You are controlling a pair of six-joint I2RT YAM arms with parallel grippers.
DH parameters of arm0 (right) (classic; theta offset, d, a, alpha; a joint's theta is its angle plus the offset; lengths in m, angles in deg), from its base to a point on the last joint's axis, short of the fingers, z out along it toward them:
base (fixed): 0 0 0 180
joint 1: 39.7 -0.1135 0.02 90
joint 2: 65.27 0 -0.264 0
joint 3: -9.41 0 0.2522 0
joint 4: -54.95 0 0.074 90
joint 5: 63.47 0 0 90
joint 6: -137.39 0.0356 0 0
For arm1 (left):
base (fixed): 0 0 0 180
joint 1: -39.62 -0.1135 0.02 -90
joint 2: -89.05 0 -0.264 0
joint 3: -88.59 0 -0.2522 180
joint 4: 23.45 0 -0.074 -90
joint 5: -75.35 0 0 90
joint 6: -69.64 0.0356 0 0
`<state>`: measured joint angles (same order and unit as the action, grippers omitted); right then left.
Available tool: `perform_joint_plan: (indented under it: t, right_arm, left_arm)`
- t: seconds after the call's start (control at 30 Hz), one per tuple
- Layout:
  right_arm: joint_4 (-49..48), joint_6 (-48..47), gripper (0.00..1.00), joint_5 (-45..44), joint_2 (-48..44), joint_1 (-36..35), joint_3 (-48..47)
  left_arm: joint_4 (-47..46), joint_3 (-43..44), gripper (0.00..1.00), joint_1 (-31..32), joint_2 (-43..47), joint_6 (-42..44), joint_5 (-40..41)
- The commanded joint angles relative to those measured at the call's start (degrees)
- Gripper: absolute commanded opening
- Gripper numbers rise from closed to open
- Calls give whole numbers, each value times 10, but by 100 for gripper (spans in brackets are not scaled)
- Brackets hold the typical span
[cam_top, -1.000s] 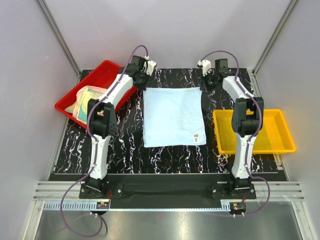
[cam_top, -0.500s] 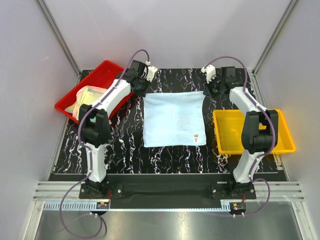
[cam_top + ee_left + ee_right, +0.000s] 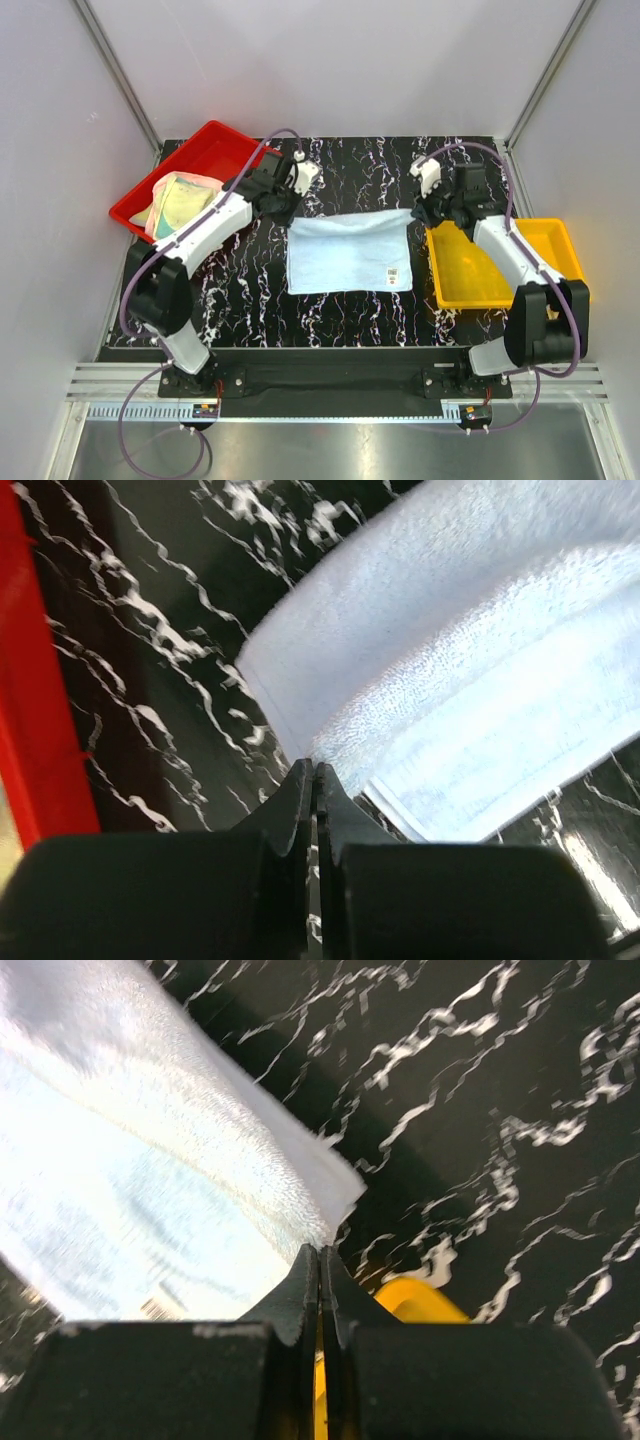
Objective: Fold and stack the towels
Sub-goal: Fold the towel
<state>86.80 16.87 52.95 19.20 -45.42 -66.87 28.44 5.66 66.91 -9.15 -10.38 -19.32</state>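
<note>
A pale blue towel (image 3: 345,255) lies on the middle of the black marbled mat, its small tag (image 3: 393,272) at the near right corner. Its far edge is lifted and carried over toward the near side. My left gripper (image 3: 292,210) is shut on the far left corner, seen in the left wrist view with the gripper (image 3: 313,767) pinching the towel (image 3: 450,650). My right gripper (image 3: 414,213) is shut on the far right corner; in the right wrist view the gripper (image 3: 320,1250) clamps the towel (image 3: 150,1180). More towels (image 3: 178,200), pink and yellow-green, lie in the red tray.
The red tray (image 3: 215,135) sits at the back left, its rim (image 3: 40,700) close beside the left gripper. A yellow tray (image 3: 480,285) stands at the right, its corner (image 3: 420,1300) just under the right gripper. Grey walls enclose the mat (image 3: 250,290).
Both grippers have moved from the back of the mat toward the near side, pulling the towel's far edge with them. The towel now looks shorter front to back.
</note>
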Motion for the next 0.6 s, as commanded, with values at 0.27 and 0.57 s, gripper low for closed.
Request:
perform_joint_plan:
  t: [0.27, 0.57]
  right_arm:
    - [7, 13, 0, -12, -97, -34, 137]
    - [31, 7, 0, -58, -114, -54, 173]
  left_arm:
    - [-27, -118, 0, 22, 101, -50, -16]
    - [-15, -169, 0, 32, 118, -74, -46]
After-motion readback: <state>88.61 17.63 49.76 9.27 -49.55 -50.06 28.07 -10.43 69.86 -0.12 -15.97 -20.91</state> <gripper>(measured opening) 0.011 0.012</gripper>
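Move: Both closed grippers still hold the towel's raised far corners; the near-left corner lies about 19 cm back and 12 below the left hand, the near-right corner likewise from the right. The label is some 14 cm back and 8 left of the right hand. The yellow bin's middle is roughly 34 cm right and 9 back of the right hand, the red bin's 35 left and 18 ahead of the left hand. Both hands, keeping their grip, draw the corners back about 8 cm while lowering them towards the towel's near edge. ##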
